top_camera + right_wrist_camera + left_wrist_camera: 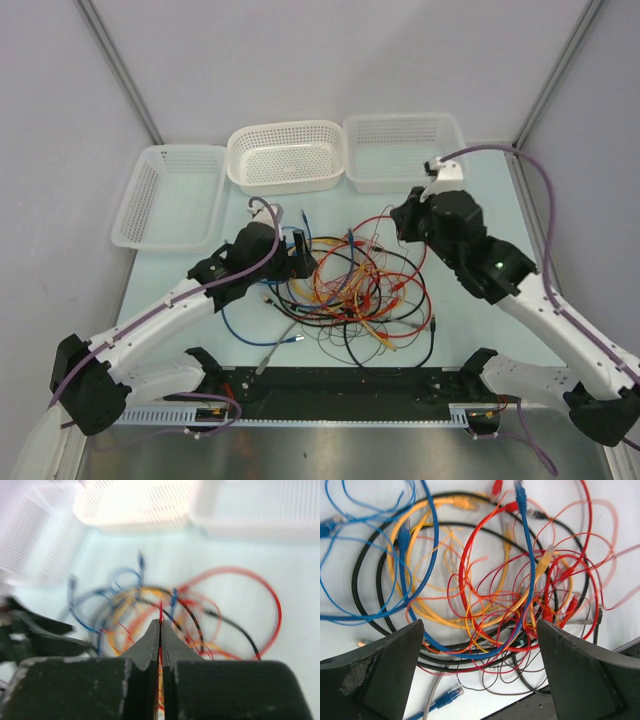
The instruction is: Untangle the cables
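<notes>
The cables lie in a loose tangle of red, orange-yellow, blue, black and grey loops on the table's middle. My left gripper hangs over the tangle's left side, open wide; in the left wrist view its fingers stand far apart over the cables, touching none. My right gripper is at the tangle's far right edge. In the right wrist view the right gripper is shut on a thin red cable that sticks up between the tips, with blurred cables behind.
Three white mesh baskets stand along the back: left, middle, right. A black strip runs along the near edge between the arm bases. A blue plug and a grey cable end lie near it.
</notes>
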You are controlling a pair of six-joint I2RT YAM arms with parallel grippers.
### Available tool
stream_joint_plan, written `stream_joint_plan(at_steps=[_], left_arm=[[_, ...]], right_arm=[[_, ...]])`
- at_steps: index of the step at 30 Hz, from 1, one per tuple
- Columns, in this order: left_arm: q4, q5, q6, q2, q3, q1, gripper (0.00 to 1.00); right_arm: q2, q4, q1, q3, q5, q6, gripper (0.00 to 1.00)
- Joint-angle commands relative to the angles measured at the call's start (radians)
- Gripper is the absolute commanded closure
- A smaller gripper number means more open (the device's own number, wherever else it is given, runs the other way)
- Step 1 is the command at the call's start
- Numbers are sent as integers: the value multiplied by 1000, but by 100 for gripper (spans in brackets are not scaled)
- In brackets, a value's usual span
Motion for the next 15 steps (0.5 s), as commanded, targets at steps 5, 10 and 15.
stream_joint_plan(at_steps=[5, 10, 15], left_arm=[[1, -62, 74, -40, 146, -7, 0], [58, -56, 115, -74, 169, -5, 0], [144, -19, 151, -77, 192, -7, 0]], right_arm=[[-6, -124, 34, 371, 19, -94, 100], [23, -176, 50, 541, 15, -117, 100], [84, -234, 58, 768, -13, -134, 100]])
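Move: Below and nearer the base than the right hand lies the tangle, whose middle is about 9 cm back, 8 cm to the left and 26 cm down; the shut fingers already hold a thin red strand from it. The blue plug on its far side lies about 1 cm ahead and 9 cm left, 25 cm down; the right basket about 21 cm ahead and 2 cm right, 24 cm down. From the open left hand, the tangle's middle is some 5 cm back, 10 cm right and 12 cm below. Drawing the pinched red strand up and away from the tangle, the right hand rises about 20 cm, fast at first, easing back only slightly, and tips up some 20 degrees until its fingers point nearly level, grip kept shut. The empty left hand also lifts clear, up about 9 cm and a little forward, fingers staying wide open as they tilt upward. ##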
